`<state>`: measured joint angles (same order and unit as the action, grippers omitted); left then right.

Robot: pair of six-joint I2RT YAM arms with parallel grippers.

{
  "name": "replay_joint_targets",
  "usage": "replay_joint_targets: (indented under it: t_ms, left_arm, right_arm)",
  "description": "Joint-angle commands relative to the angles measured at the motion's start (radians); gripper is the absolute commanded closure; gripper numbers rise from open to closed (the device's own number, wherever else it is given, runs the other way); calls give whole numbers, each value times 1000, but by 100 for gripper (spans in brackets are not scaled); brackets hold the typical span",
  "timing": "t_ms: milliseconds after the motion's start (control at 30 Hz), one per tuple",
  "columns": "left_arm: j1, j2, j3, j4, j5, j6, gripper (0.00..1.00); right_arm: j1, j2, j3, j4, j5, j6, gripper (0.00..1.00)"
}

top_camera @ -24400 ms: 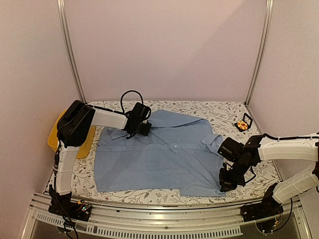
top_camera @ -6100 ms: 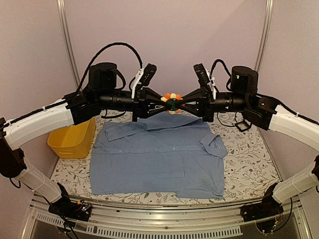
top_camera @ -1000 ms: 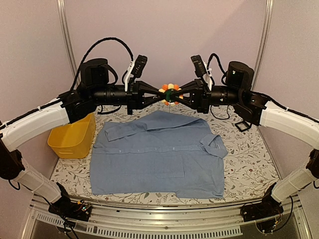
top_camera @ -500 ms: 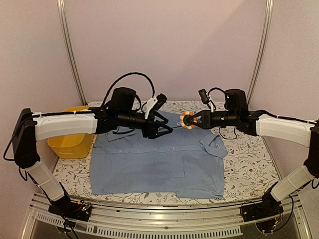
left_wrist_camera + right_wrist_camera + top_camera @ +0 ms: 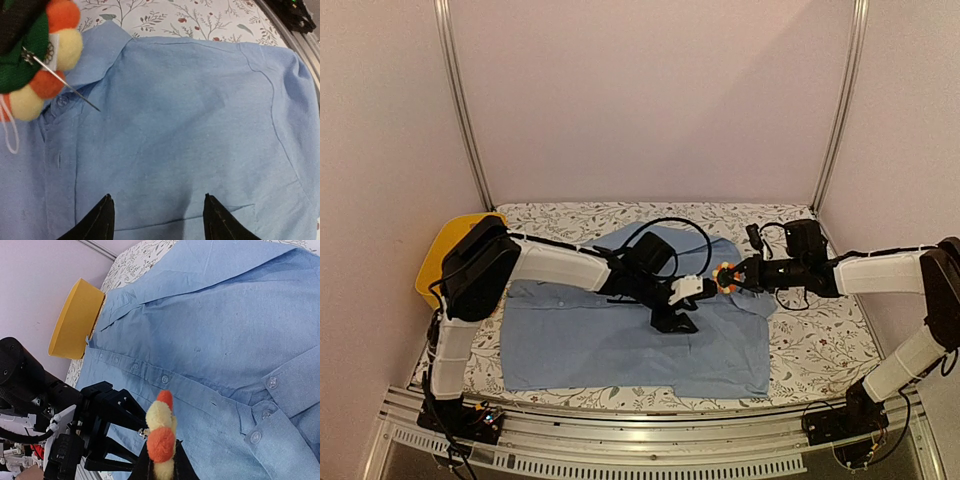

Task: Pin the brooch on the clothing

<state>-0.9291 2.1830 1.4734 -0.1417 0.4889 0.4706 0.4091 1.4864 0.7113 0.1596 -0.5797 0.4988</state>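
The clothing, a light blue shirt (image 5: 610, 340), lies flat on the flowered table. The brooch (image 5: 724, 277) hangs just above the shirt's collar area, with my right gripper (image 5: 732, 277) shut on it. Its orange and yellow petals (image 5: 162, 432) stick up between my right fingers. From the left wrist view the brooch (image 5: 35, 60) shows its green back, and its pin stands open, pointing down at the shirt (image 5: 190, 115). My left gripper (image 5: 156, 202) hovers open over the shirt front near the pocket seam, holding nothing. It sits just left of the brooch (image 5: 676, 320).
A yellow basket (image 5: 438, 262) stands at the table's left edge, also visible as a yellow basket (image 5: 75, 320) beyond the shirt's hem. Flowered table cloth (image 5: 820, 340) shows right of the shirt. The shirt's button placket (image 5: 165, 379) runs beneath the brooch.
Both arms have come down from high above the table. My left gripper has let go of the brooch, opened and dropped over the shirt. My right gripper carried the brooch down.
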Motion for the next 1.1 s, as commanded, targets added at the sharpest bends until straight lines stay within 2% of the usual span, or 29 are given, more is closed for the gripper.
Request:
replay_joint_targets:
  t_ms: [0,100,233,333,367,467,533,633,933,1067]
  left_arm:
    - [5,67,101,-54,-29,181,40]
    - [10,104,130,-72,-79,212,44]
    - [19,130,137,-115,-49,248,45]
    - [24,137,133,-109,-48,229,54]
    - [27,139,133,-101,-45,220,61]
    - [28,137,136,-94,-36,193,89]
    - [28,130,136,-96,-20,181,100]
    - [29,129,136,-96,-17,163,100]
    - [39,110,183,-137,51,93,100]
    - [35,63,121,-145,72,97,100]
  right_arm:
    - [-21,33,-36,96,-45,15,100]
    - [-33,54,-40,115,-72,21,100]
    - [-36,92,-38,127,-99,15,100]
    - [-35,111,-36,137,-115,17,100]
    - [-36,122,-36,148,-120,19,100]
    - [-36,152,-39,185,-135,42,100]
    - [-35,173,-45,220,-148,69,100]
    - [-34,212,-62,282,-178,115,100]
    - [-35,231,-69,287,-174,122,100]
    - [-35,223,-72,287,-179,120,100]
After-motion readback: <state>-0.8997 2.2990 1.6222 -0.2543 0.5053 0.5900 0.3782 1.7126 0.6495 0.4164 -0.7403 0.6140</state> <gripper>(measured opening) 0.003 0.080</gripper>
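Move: My left hand, open and empty, hangs low over the shirt: the patch of cloth it will pinch lies about 2 cm ahead and 4 cm below. The chest pocket's middle is some 4 cm back and 6 cm left, and the button strip about 6 cm ahead, straight out, both 4 cm down. From my right hand, which holds the brooch with its pin open, that same patch is roughly 4 cm back, 8 cm left and 11 cm below. I sink my left hand about 3 cm and ease it 2 cm forward onto the shirt, shut its fingers fully on the cloth just beside the pocket's opening edge, then lift about 1 cm, still pinching. Meanwhile my right hand keeps hold of the brooch and lowers it some 5 cm towards the pinched cloth, tilting around 10 degrees, with the open pin pointing that way. ##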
